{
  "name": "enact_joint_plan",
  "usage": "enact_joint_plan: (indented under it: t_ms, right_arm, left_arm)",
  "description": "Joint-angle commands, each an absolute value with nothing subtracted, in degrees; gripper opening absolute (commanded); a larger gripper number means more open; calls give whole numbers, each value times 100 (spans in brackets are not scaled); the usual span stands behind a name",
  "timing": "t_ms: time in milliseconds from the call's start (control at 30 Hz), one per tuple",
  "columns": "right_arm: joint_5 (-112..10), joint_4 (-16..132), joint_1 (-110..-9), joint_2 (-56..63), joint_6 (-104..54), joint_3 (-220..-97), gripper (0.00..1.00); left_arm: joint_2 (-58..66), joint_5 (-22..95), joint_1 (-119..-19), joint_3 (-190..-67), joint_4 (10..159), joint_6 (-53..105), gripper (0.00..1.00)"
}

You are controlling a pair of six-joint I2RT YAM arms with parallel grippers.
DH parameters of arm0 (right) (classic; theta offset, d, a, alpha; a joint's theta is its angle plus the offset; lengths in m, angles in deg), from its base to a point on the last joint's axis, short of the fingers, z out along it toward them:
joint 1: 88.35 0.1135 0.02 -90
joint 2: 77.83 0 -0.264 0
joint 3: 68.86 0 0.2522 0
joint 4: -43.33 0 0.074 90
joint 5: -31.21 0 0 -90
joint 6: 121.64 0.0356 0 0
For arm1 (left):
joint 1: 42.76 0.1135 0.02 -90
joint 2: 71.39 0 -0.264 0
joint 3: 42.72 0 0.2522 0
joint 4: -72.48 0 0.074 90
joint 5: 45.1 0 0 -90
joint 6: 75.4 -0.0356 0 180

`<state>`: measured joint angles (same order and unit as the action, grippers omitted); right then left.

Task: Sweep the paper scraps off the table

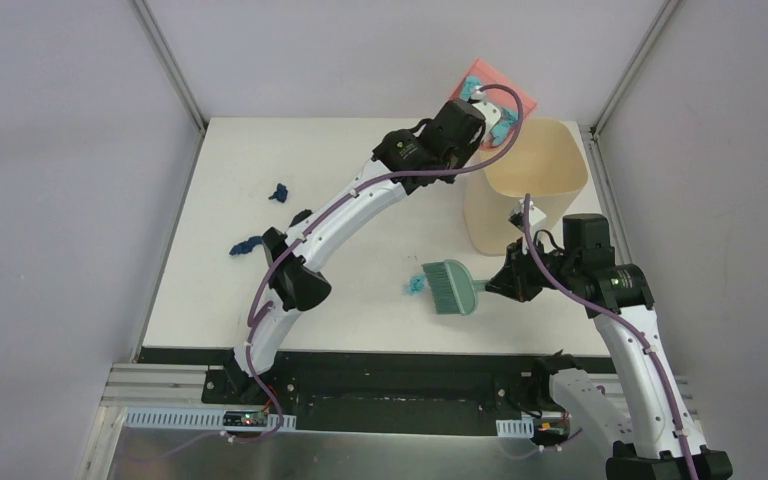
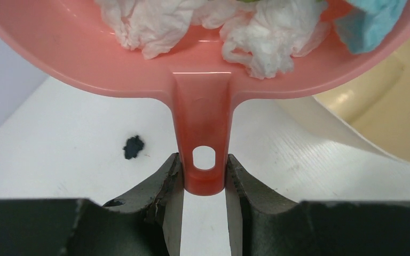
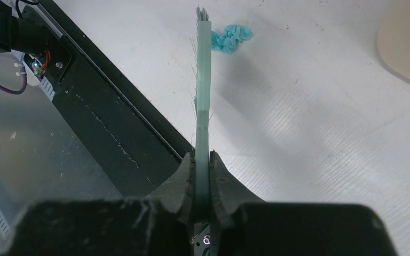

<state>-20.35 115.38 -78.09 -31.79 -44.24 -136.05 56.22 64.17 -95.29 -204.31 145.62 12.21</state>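
Note:
My left gripper (image 1: 467, 108) (image 2: 204, 172) is shut on the handle of the pink dustpan (image 1: 505, 88) (image 2: 203, 106), held up at the back right beside the beige bin (image 1: 530, 180). White and light teal paper scraps (image 2: 267, 37) lie in the pan. My right gripper (image 1: 493, 286) (image 3: 203, 160) is shut on the teal hand brush (image 1: 448, 287) (image 3: 203, 80), low over the table (image 1: 230, 160). One teal scrap (image 1: 412, 288) (image 3: 230, 37) lies at the bristle tips. Two dark blue scraps (image 1: 279, 192) (image 1: 245, 245) rest at the left; a dark scrap (image 2: 133, 146) shows below the pan.
The bin (image 2: 400, 122) (image 3: 408, 42) stands at the table's back right corner, close to both arms. Grey frame posts rise at the back corners. A black rail and the arm bases line the near edge (image 1: 390, 365).

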Motion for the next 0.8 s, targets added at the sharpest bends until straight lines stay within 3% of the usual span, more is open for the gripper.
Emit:
enact_joint_plan:
  t_ms: [0,267,400,767]
  right_arm:
    - [-1796,11367,-7842,-3276,-4576,-13662,0]
    - [-1745,11446,-7842,-3243,-4622,-13676,0]
    - [-1666,11480,-7842,-3196,-4675,-13693,0]
    - [-1537,11536,-7842,-3265,-4763,-13693,0]
  left_arm:
    - [5745,7459,-9732,-20696,13522,210,0]
    - [6059,8681,-10063,-20495,12371,-1619,0]
    - [6265,9676,-10199,-19929,10329,-3871,0]
    - [6141,9703,-10185,-18712,7558,-6632,0]
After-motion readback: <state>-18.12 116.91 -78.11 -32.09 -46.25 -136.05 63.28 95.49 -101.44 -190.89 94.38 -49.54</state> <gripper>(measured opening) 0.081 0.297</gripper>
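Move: Just to the left hand's right, about 10 cm over and roughly level fore-and-aft, stands the tall bin; its middle is some 15 cm lower. The paper scraps in the held dustpan lie about 10 cm ahead and 3 cm right of this hand, near its height. A dark scrap on the table is some 20 cm left, 4 cm ahead and 27 cm down. From the right hand the bin is about 21 cm ahead, 8 cm right, its middle 7 cm lower. Tipping the loaded dustpan sideways over the bin, the left hand keeps its grip on the handle and rolls some 40 degrees, left side up, while the fingers swing from slanting down to nearly level. It meanwhile travels forward about 7 cm, rising 4 cm and drifting 3 cm right, carrying the pan above the bin's far part. ##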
